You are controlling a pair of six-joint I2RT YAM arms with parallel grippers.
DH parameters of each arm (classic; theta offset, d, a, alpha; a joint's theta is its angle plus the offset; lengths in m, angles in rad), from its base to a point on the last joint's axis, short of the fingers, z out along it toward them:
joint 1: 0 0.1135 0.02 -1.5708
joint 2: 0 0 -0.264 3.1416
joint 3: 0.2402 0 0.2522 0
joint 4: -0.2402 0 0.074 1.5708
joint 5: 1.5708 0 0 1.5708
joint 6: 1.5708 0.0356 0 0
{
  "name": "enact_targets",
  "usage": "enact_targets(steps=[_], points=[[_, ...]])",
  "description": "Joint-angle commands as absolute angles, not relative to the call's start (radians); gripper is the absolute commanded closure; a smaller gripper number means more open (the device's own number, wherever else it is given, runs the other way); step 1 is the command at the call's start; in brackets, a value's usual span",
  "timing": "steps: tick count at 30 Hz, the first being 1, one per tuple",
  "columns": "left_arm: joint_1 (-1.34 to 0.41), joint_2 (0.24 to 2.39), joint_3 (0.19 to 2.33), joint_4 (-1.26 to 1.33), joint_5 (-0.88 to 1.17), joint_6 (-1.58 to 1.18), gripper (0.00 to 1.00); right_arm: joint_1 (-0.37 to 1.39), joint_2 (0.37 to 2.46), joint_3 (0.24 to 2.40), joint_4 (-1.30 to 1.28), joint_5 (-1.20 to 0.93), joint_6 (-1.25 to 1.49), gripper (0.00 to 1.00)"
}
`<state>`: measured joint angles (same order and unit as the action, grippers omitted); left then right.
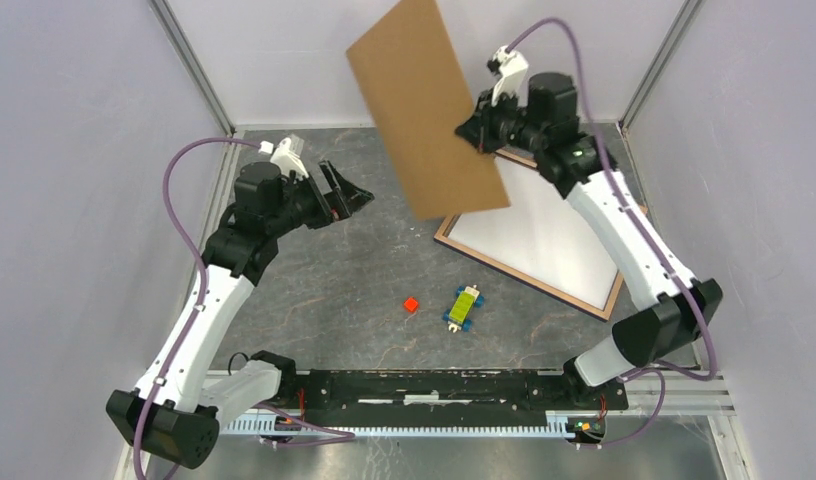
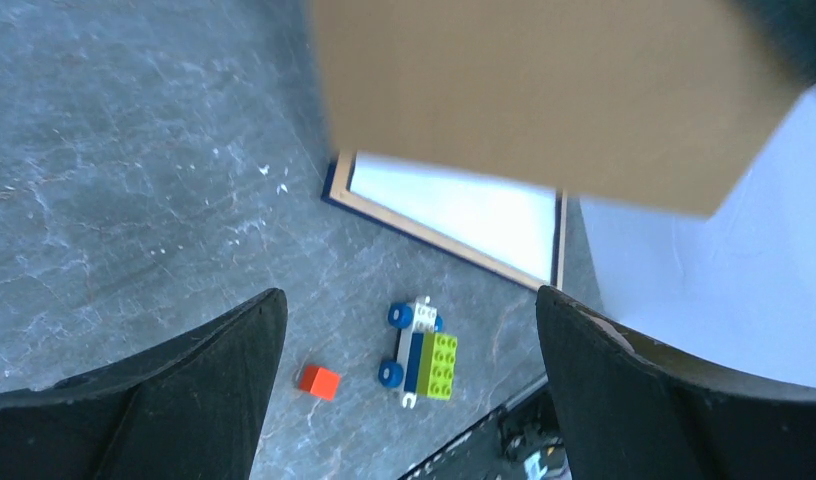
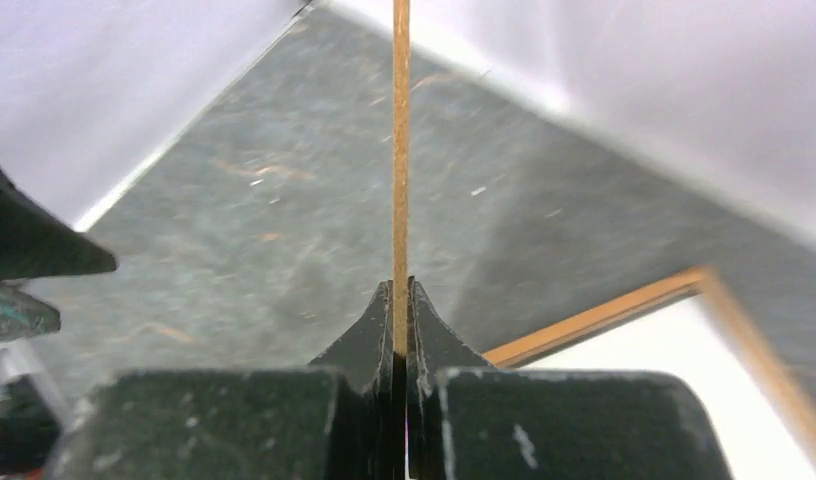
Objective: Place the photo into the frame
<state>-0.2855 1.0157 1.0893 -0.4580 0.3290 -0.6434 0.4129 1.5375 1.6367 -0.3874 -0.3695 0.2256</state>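
My right gripper (image 1: 481, 135) is shut on the edge of a plain brown backing board (image 1: 424, 110) and holds it tilted high above the back of the table. The right wrist view shows the board edge-on (image 3: 401, 140) between the closed fingers (image 3: 401, 290). The frame (image 1: 524, 278), with a light wood border, lies flat at the right under my right arm, and a white sheet (image 1: 544, 235) fills it. No seaside print shows in any view. My left gripper (image 1: 349, 195) is open and empty, left of the board and above the table (image 2: 409, 300). The frame's corner (image 2: 434, 235) and the board (image 2: 544, 90) show in the left wrist view.
A small red cube (image 1: 411, 303) and a toy brick car (image 1: 464, 305) lie on the grey table in front of the frame; both also show in the left wrist view (image 2: 319, 381), (image 2: 421, 355). White walls enclose the table. A black rail (image 1: 434, 385) runs along the near edge.
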Motion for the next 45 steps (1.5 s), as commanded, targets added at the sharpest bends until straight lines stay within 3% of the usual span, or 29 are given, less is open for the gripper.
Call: enact_targets(steps=[1, 8, 13, 24, 28, 34, 45], points=[[-0.356, 1.019, 1.025, -0.453, 0.312, -0.526, 0.0, 0.401, 1.403, 1.818, -0.608, -0.174, -0.23, 1.0], [-0.416, 1.038, 0.947, -0.521, 0.071, -0.399, 0.0, 0.402, 1.111, 1.543, -0.577, 0.187, -0.644, 1.0], [-0.453, 1.055, 0.957, -0.535, 0.07, -0.388, 0.0, 0.395, 0.986, 1.314, -0.492, 0.334, -0.882, 1.0], [-0.464, 1.076, 0.931, -0.495, 0.157, -0.408, 0.0, 0.173, 0.816, 0.755, -0.041, -0.041, -1.157, 1.0], [-0.463, 1.082, 0.925, -0.482, 0.181, -0.408, 0.0, 0.122, 0.84, 0.719, -0.018, -0.13, -1.167, 1.0], [-0.464, 1.09, 0.927, -0.485, 0.181, -0.408, 0.0, 0.105, 0.818, 0.615, 0.061, -0.137, -1.209, 1.0], [-0.462, 1.096, 0.926, -0.483, 0.184, -0.408, 0.0, 0.105, 0.847, 0.608, 0.04, -0.086, -1.22, 1.0]])
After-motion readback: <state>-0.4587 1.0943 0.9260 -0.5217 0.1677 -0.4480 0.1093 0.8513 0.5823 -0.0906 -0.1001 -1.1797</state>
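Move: From the right hand, which already grips the brown backing board by its edge, the middle of the frame lies about 18 cm to the right, 6 cm back and some 35 cm below. The green toy car is about 24 cm back, 1 cm right and at table level too; the red cube is 23 cm back and 11 cm left. From the left hand the frame is roughly 39 cm to the right and 4 cm ahead. Still pinching the backing board, the right hand swings it over the frame: some 24 cm right and 7 cm back, first arching up about 8 cm, then sinking to end 15 cm lower than it began. The wrist rolls its left side down some 70 degrees, bringing the fingers round to point forward. The open, empty left hand sinks about 12 cm. ##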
